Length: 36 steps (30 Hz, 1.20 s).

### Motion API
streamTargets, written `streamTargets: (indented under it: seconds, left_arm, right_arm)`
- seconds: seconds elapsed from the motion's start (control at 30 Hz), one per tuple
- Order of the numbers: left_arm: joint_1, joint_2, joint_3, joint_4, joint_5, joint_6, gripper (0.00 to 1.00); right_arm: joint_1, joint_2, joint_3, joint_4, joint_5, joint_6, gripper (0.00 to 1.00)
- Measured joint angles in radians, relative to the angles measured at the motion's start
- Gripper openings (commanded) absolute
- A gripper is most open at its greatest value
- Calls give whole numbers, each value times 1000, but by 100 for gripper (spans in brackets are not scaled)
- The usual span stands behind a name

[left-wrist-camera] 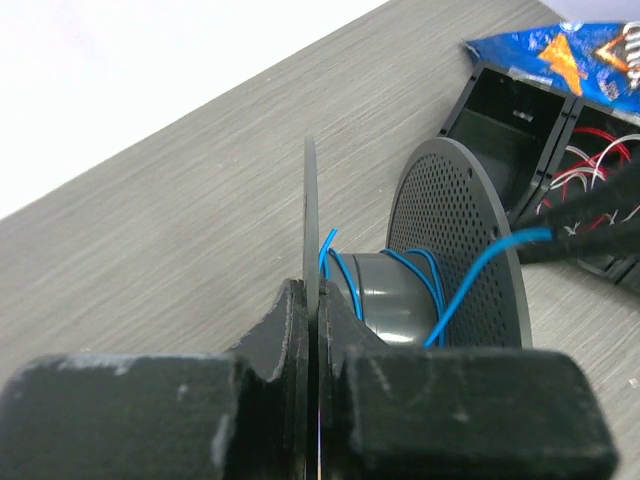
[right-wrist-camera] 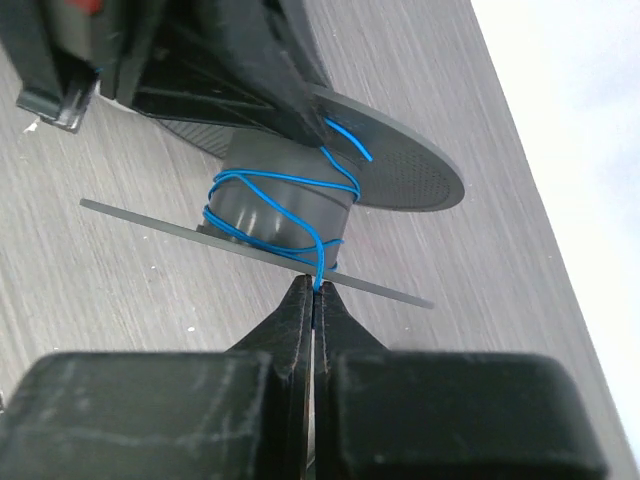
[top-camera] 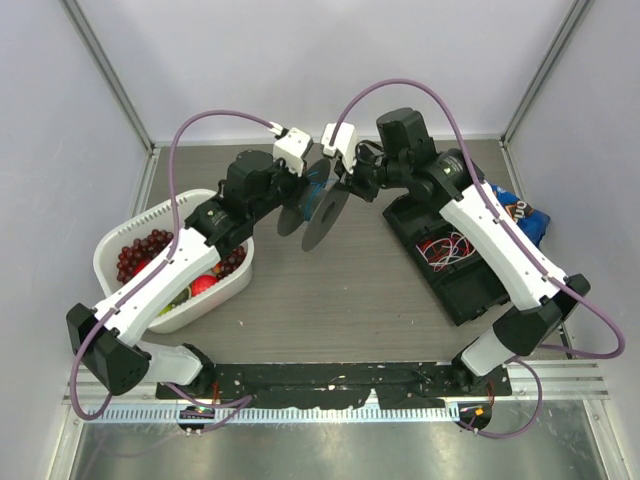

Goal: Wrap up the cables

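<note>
A spool (top-camera: 322,208) with a grey hub (left-wrist-camera: 392,296) and two thin dark discs is held above the table's middle back. My left gripper (left-wrist-camera: 318,298) is shut on the edge of the near disc (left-wrist-camera: 311,200). The other disc (left-wrist-camera: 462,235) is perforated. The bright blue cable (right-wrist-camera: 290,182) lies in several loose turns round the hub (right-wrist-camera: 275,200). My right gripper (right-wrist-camera: 314,288) is shut on the cable's free strand, right at the edge of the spool's flange. In the left wrist view the strand (left-wrist-camera: 480,265) runs from the hub out to the right gripper's fingers (left-wrist-camera: 590,222).
A white basket (top-camera: 108,250) with grapes and other fruit stands at the left. A black box (top-camera: 452,262) holding red and white wires lies at the right, with a blue snack bag (top-camera: 520,212) behind it. Both also show in the left wrist view: box (left-wrist-camera: 500,130), bag (left-wrist-camera: 560,50).
</note>
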Motion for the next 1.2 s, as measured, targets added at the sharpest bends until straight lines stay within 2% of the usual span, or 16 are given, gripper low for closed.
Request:
streamTargets:
  seconds: [0.3,0.53,0.77,1.0,1.2]
  left_arm:
    - [-34,-44,-100,121,-5,219,0]
    - [-78,-95,-215,219,6,383,0]
    - [-95,-115,-293,329,6,527,0]
    - [-89,-94,-367,488,77,770,0]
    - [3,49,-392,672,222,959,0]
  right_arm:
    - [-40,62,113,-137,-99,116,1]
    - [-121,117,160,-137,-224,266,1]
    - [-188,142,88,-106,-275,373,1]
    - [-244,162,-34,49,-302,475,1]
    - [-294,211,-101,297,-305,606,1]
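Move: The spool, already pinched at the rim of its left flange by the left fingers, has its core about 3 cm ahead of the left hand, 4 cm to its right and 4 cm lower. From the right hand, which already holds the blue cable's end, the core lies some 3 cm ahead, 4 cm left and 5 cm down. The fruit tub is about 29 cm left of the left hand, 8 cm back and 25 cm down; the black crate sits roughly 26 cm right of the right hand, 3 cm back and 27 cm below. The left hand keeps its pinch on the flange and rolls steadily about its own fingers by almost 60 degrees, left side rising, easing slightly back and to the right before it ends about 3 cm forward and 4 cm lower. The right hand, still gripping the blue cable's end, rolls the same way by some 45 degrees, at first nearly in place, then swings about 9 cm forward and 7 cm down with a slight drift right, leading the cable from the spool's near right side round to its far side. ##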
